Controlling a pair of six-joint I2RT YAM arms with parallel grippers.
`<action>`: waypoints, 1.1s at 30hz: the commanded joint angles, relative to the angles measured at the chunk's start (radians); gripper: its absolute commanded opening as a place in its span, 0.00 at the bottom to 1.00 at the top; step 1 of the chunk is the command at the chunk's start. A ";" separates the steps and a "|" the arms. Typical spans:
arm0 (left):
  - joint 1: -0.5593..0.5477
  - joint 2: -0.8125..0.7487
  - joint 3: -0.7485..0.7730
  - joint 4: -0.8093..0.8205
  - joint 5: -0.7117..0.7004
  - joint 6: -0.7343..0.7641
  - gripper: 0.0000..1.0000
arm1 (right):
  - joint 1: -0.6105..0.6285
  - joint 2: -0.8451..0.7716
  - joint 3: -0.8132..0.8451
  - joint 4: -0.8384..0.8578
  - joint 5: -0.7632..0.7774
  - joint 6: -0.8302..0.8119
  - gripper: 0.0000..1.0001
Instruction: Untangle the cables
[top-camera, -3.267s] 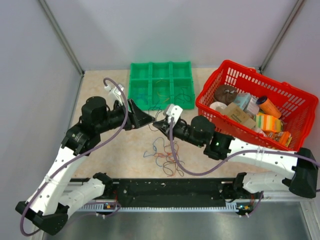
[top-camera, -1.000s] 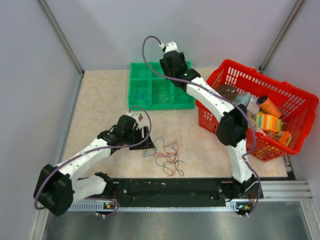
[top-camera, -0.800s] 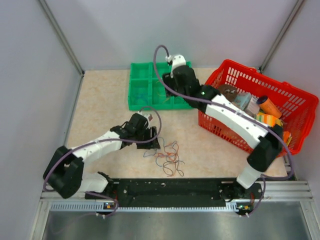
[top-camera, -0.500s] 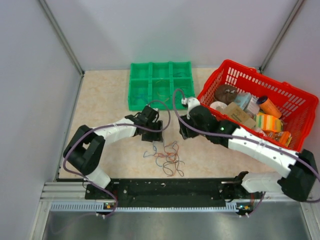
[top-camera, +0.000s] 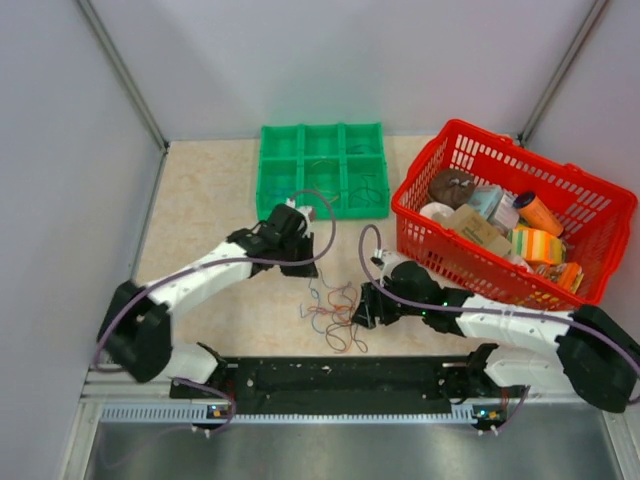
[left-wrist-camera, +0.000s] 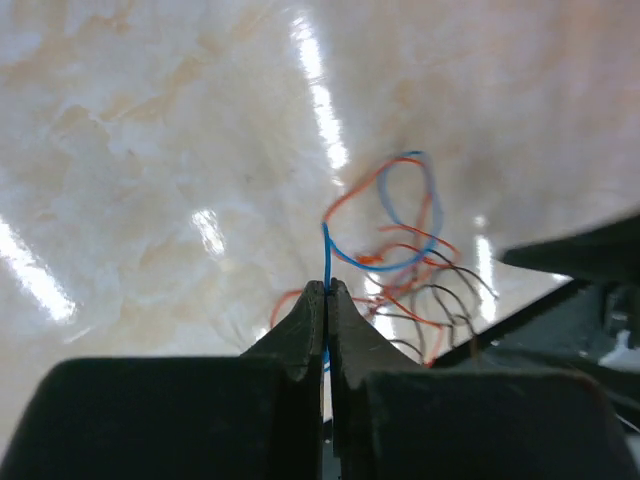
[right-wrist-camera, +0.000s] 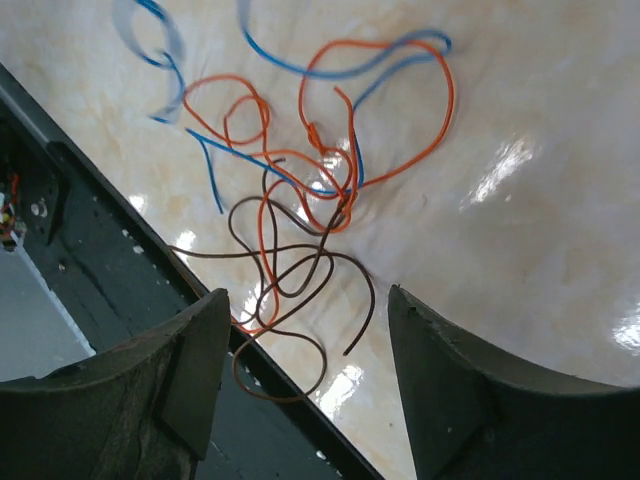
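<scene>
The cables (top-camera: 330, 313) lie as a loose tangle of thin blue, orange and brown strands on the beige table, near its front edge. My left gripper (top-camera: 306, 270) sits at the tangle's upper left. In the left wrist view it (left-wrist-camera: 327, 288) is shut on a blue cable (left-wrist-camera: 327, 250) that rises from between the tips and loops into the tangle (left-wrist-camera: 405, 255). My right gripper (top-camera: 362, 310) is low at the tangle's right side. In the right wrist view it (right-wrist-camera: 305, 310) stands open above the brown and orange strands (right-wrist-camera: 300, 200), holding nothing.
A green compartment tray (top-camera: 266, 170) with a few thin wires in its cells stands at the back. A red basket (top-camera: 421, 168) full of groceries is at the right. The black base rail (top-camera: 340, 376) runs along the near edge; a brown strand overhangs it (right-wrist-camera: 110, 250).
My left gripper has come onto the tangle's upper left and shut on a blue strand. The right arm swung from above the green tray down to the tangle's right side.
</scene>
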 joint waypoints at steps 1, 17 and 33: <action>-0.003 -0.373 0.011 -0.010 -0.006 -0.010 0.00 | 0.059 0.102 0.018 0.215 0.035 0.061 0.64; -0.005 -0.898 0.197 0.047 0.083 -0.050 0.00 | 0.082 0.450 0.349 0.091 0.626 0.053 0.00; 0.023 -0.612 -0.030 -0.074 -0.465 -0.071 0.00 | 0.076 -0.008 0.129 -0.082 0.451 -0.067 0.00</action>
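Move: The brown cable that the open right fingers go for lies about 4 cm to that hand's left, level fore and aft and 5 cm below; the red cable tangled with it centres some 7 cm left and 2 cm ahead, and the blue loops about 11 cm left and 6 cm ahead. From the left hand, already pinching blue, the brown is roughly 12 cm back, 6 cm right and 5 cm below; the green tray's middle is 21 cm ahead. The blue cable, still pinched, is pulled up out of the tangle: the left hand shoots up some 35 cm and a little back, fingers tipping upward, then comes partway down, forward and left. Meanwhile the right hand dips left, shuts on the brown cable, carries it forward about 13 cm while rising, and finally eases back and right. ##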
